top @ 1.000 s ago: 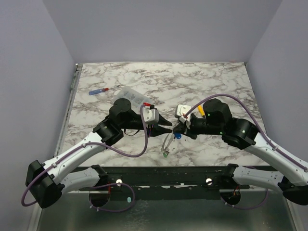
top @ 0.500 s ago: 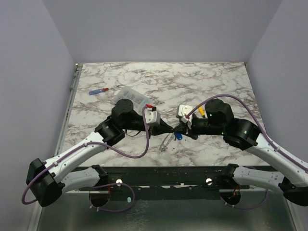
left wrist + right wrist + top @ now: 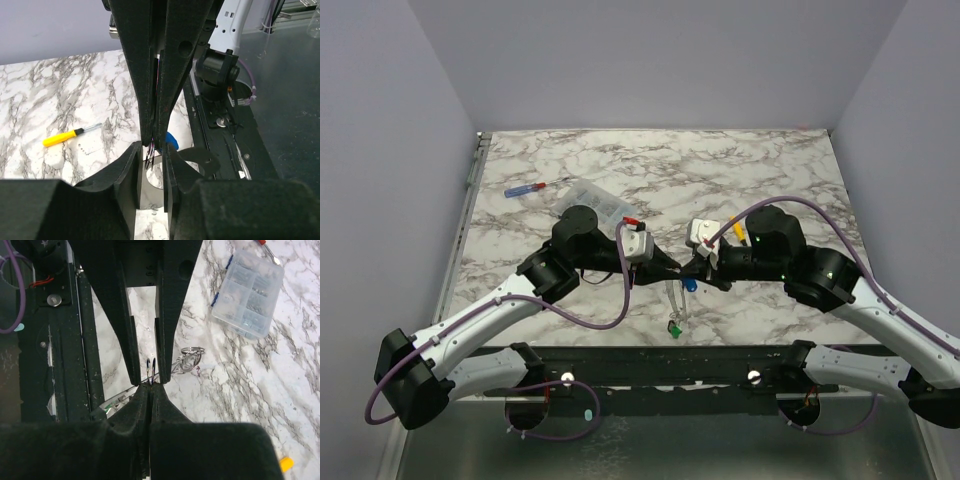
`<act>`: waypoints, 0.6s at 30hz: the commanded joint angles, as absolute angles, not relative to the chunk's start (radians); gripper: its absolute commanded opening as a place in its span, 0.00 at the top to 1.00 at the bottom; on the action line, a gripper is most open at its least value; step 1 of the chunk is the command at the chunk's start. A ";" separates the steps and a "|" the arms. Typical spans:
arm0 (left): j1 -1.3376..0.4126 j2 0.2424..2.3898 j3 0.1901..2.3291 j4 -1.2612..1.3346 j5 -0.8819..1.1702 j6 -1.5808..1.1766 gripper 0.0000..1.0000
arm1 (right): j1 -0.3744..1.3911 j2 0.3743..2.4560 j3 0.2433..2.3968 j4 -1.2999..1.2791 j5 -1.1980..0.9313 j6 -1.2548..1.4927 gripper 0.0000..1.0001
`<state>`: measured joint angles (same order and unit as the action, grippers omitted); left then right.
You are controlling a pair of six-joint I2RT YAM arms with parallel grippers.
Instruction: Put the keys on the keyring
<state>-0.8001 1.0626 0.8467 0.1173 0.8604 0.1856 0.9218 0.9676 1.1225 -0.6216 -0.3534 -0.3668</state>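
Note:
My right gripper (image 3: 151, 385) is shut on the thin keyring (image 3: 151, 371), which stands edge-on well above the table. The left gripper (image 3: 151, 150) faces it tip to tip, open, with one finger on each side of the keyring (image 3: 149, 155) and a small gap to it. In the top view the two grippers, left (image 3: 676, 270) and right (image 3: 694, 272), meet at the table's near middle. A blue-headed key (image 3: 690, 284) hangs just below them. A thin wire with a green-tagged key (image 3: 673, 327) dangles toward the near edge. Small silver rings (image 3: 191, 359) lie beside the left fingers.
A clear compartment box (image 3: 598, 200) sits behind the left arm, and a red-and-blue screwdriver (image 3: 535, 187) lies at the far left. A yellow-handled screwdriver (image 3: 70, 136) lies behind the right gripper. The black rail at the table's near edge (image 3: 650, 360) runs close under the grippers.
The dangling wire with the green-tagged key has swung from the lower left to hang straight toward the near edge. The left gripper has closed a little.

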 commanded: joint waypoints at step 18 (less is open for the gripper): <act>-0.797 1.009 0.879 0.135 0.841 0.186 1.00 | 0.925 0.938 1.101 -0.555 -0.369 -0.350 0.97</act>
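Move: The keyring sticks up from the shut right fingertips, right at the right hand's point, and lies about 1 cm to the right of the left hand, between its slightly open fingers. The grey strap hangs some 8 cm below the left hand and 4 cm back. On the table roughly 16 cm below that hand, the yellow screwdriver lies about 15 cm ahead and 18 cm right, the parts box about 23 cm ahead and 21 cm left. The left hand stays nearly in place and shuts its fingers, pinching the keyring that the still right hand keeps holding. ##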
